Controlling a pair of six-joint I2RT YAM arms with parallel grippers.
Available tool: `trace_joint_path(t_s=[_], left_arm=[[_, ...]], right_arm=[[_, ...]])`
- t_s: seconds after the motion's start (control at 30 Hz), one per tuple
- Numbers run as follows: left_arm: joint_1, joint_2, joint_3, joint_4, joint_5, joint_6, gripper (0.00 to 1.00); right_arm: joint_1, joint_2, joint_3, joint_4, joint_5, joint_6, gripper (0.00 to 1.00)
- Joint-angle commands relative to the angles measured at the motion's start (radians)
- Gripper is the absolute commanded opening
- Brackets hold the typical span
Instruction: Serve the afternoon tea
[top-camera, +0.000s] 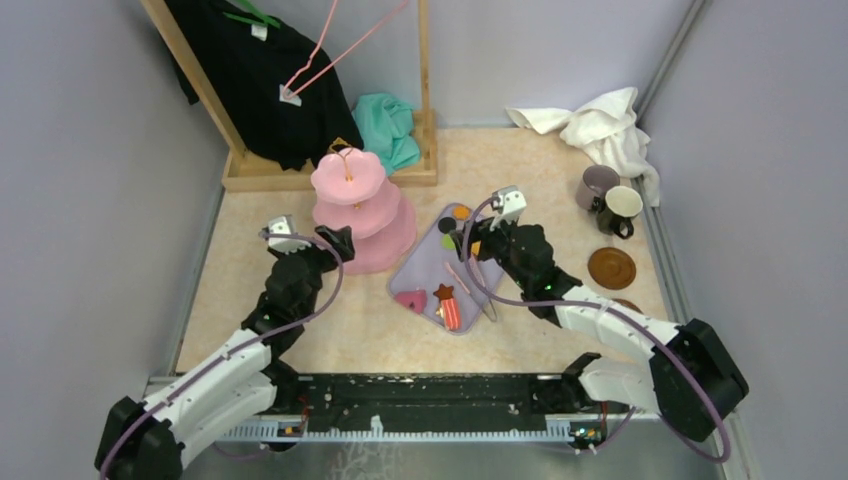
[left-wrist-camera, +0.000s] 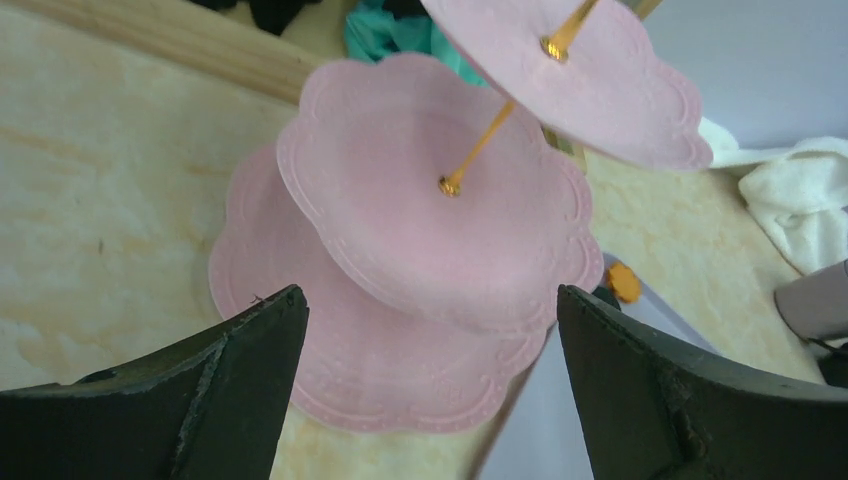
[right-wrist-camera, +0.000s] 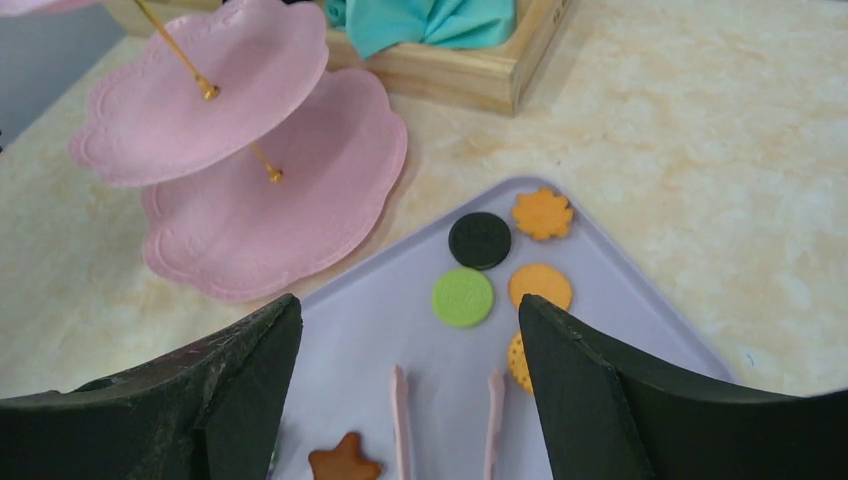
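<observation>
The pink three-tier stand (top-camera: 360, 205) stands left of the lilac tray (top-camera: 425, 268) with all tiers bare; it also shows in the left wrist view (left-wrist-camera: 430, 230) and the right wrist view (right-wrist-camera: 240, 170). My left gripper (top-camera: 340, 242) (left-wrist-camera: 430, 292) is open and empty, just short of the bottom tier's near edge. My right gripper (top-camera: 462, 240) (right-wrist-camera: 408, 302) is open and empty above the tray. On the tray lie a black round (right-wrist-camera: 479, 240), a green round (right-wrist-camera: 463, 296), orange sweets (right-wrist-camera: 542, 213), a brown star (right-wrist-camera: 344, 460) and thin pink tongs (right-wrist-camera: 400, 420). The mauve mug (top-camera: 597, 185) and cream mug (top-camera: 622, 208) stand far right, behind a brown saucer (top-camera: 611, 267).
A wooden clothes rack (top-camera: 330, 170) with a black garment and a teal cloth (top-camera: 388, 125) stands behind the stand. A white cloth (top-camera: 600, 125) lies at the back right. A second saucer (top-camera: 628, 303) peeks out by my right arm. Grey walls close in both sides.
</observation>
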Motion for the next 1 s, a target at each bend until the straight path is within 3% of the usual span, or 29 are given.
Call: trace_joint_path(t_s=[0.0, 0.23, 0.4, 0.77, 0.97], left_arm=[[-0.171, 0.013, 0.045, -0.176, -0.305, -0.127, 0.99], [-0.409, 0.110, 0.058, -0.233, -0.418, -0.213, 0.99], [-0.517, 0.145, 0.029, -0.240, -0.477, -0.270, 0.99], [-0.561, 0.108, -0.026, -0.273, -0.510, -0.376, 0.99], [-0.562, 0.039, -0.057, -0.310, -0.518, -0.457, 0.99]], right_arm=[[0.084, -0.060, -0.011, -0.162, 0.145, -0.032, 0.80], [0.158, -0.109, -0.085, -0.266, 0.203, 0.021, 0.80], [0.183, -0.136, -0.124, -0.340, 0.204, 0.045, 0.80], [0.188, -0.108, -0.159, -0.373, 0.177, 0.060, 0.80], [0.190, -0.017, -0.126, -0.364, 0.185, 0.053, 0.80]])
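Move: The pink tongs' middle lies about 8 cm back and 3 cm right of the right hand, some 16 cm below. From that hand the brown star is 8 cm back and 4 cm left, the cake slice 13 cm back and 3 cm left, the cracker 2 cm ahead and 3 cm right. The pink slice lies about 9 cm back, 19 cm right and 15 cm below the left hand; the cake stand's middle, 5 cm ahead, 10 cm right, a little lower. Sink the right gripper about 13 cm while drawing it back some 9 cm and slightly right, tipping its fingers down and letting its left side drop, to hover part-open astride the tongs. Bring the wide-open left gripper back, down and right past the cake stand towards the pink slice, easing slightly left at the end. ##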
